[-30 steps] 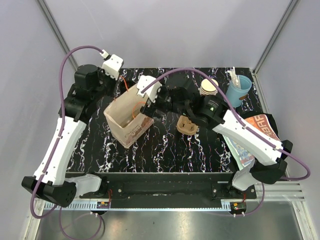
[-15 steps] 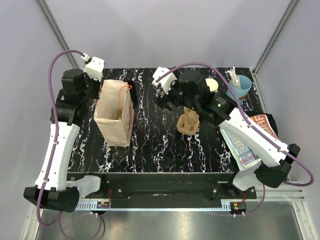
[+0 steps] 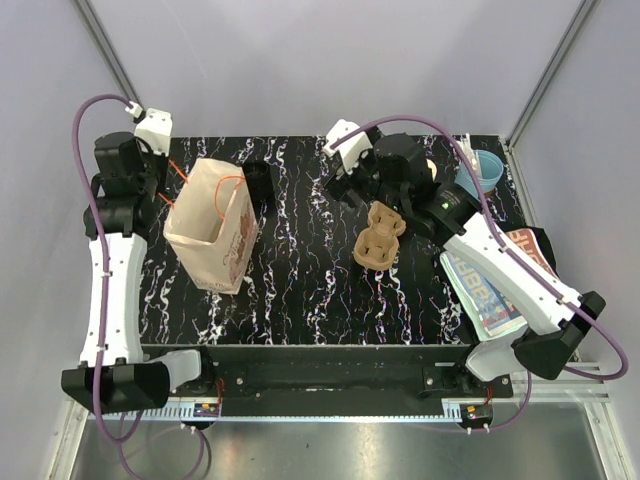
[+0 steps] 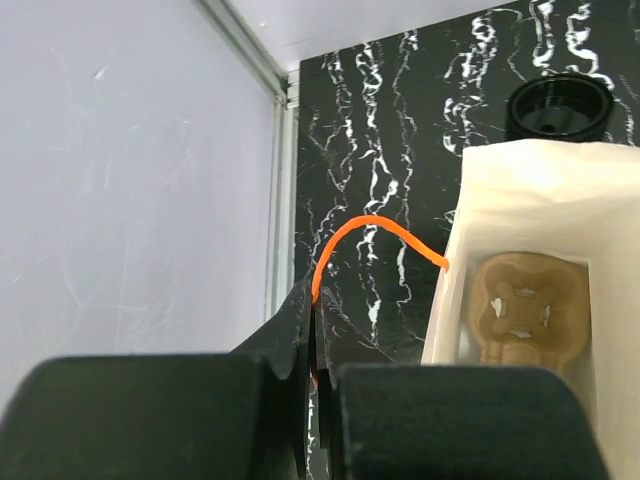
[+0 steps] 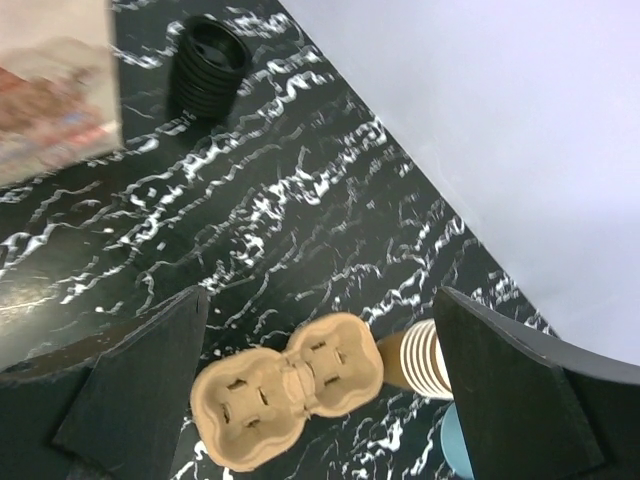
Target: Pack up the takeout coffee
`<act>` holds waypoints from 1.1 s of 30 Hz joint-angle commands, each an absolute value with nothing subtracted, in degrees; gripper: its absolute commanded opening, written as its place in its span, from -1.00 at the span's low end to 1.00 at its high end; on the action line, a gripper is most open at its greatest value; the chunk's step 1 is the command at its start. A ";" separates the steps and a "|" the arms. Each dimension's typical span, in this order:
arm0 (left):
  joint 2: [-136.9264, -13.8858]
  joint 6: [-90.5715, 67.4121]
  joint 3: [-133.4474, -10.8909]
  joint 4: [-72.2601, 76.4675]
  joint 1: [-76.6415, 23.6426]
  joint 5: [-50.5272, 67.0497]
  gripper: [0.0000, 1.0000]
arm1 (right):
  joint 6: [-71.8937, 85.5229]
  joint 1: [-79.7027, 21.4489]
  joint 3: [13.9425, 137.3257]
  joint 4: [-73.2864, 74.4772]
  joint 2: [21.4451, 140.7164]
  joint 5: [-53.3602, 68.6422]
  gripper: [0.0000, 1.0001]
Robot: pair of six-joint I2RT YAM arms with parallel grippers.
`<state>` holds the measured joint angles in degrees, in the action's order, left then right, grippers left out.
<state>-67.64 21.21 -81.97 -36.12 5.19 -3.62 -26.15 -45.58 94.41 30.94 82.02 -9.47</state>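
The takeout coffee does not show in any view. A pale paper bag stands open at the table's left, with a tan pulp carrier lying inside it. My left gripper is shut on the bag's orange string handle, which runs up from between the pinched jaws of that gripper. My right gripper hangs open over the back middle of the table. Nothing is between the jaws of the right gripper. Below them lies a second tan two-cup carrier.
A stack of black lids sits just right of the bag. A stack of nested tan cups stands upright by the carrier, with a light blue cup at the back right. A magazine lies at the right edge.
My left gripper has drawn the bag leftward by its handle. My right gripper has pulled away from the bag's mouth to the back middle of the table, still open.
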 commanded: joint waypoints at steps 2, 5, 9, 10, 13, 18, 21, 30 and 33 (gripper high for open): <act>-68.20 22.06 -84.90 -31.47 7.73 -3.87 -1.00 | -24.08 -40.53 92.02 25.67 80.59 -10.46 0.99; -68.73 22.41 -84.99 -30.59 8.96 -4.65 -1.00 | -23.29 -36.41 91.14 24.79 81.30 -9.32 0.99; -69.69 22.41 -85.87 -29.89 10.72 -5.62 -1.00 | -21.80 -30.86 91.49 24.52 83.66 -7.30 0.99; -69.87 22.33 -86.13 -29.97 11.07 -5.97 -1.00 | -21.62 -29.81 91.84 24.61 84.28 -6.95 0.99; -70.66 22.32 -87.01 -30.15 12.13 -6.06 -1.00 | -21.71 -26.46 92.89 24.96 87.09 -6.07 0.99; -72.42 22.15 -87.80 -29.88 14.06 -6.94 -0.99 | -21.19 -21.02 96.41 28.12 93.94 -4.84 0.91; -72.77 22.06 -87.19 -29.53 15.03 -6.85 -0.98 | -20.75 -18.81 99.31 30.67 98.08 -4.48 0.84; -69.61 19.87 -84.99 -29.18 15.38 1.22 -0.06 | -20.48 -14.15 104.49 32.52 105.46 -3.78 0.68; -67.94 19.25 -85.08 -29.70 15.38 3.86 0.35 | -20.21 -13.80 105.99 33.48 107.40 -3.25 0.51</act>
<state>-71.83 20.58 -84.73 -32.95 15.18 -1.23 -20.99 -13.93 101.67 32.99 105.86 -4.86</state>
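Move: The stack of white paper cups that I want lies roughly 19 cm ahead of my right hand, 20 cm to its right and some 27 cm below. The cardboard carrier is about 9 cm ahead and 12 cm right, near table level; the blue tub stands 20 cm ahead and 35 cm right. My left hand holds the paper bag's orange handle: the bag's middle is 9 cm right, 2 cm ahead and 20 cm below, the black cups 17 cm ahead and 21 cm right. I sweep my right hand forward and right, about 25 cm across, past the cardboard carrier to the paper cups, sinking some 14 cm mostly in the second half while it turns clockwise, tips down and narrows its open fingers slightly. My left hand draws the bag by its handle some 7 cm left, then opens to let the handle go and eases back right. ##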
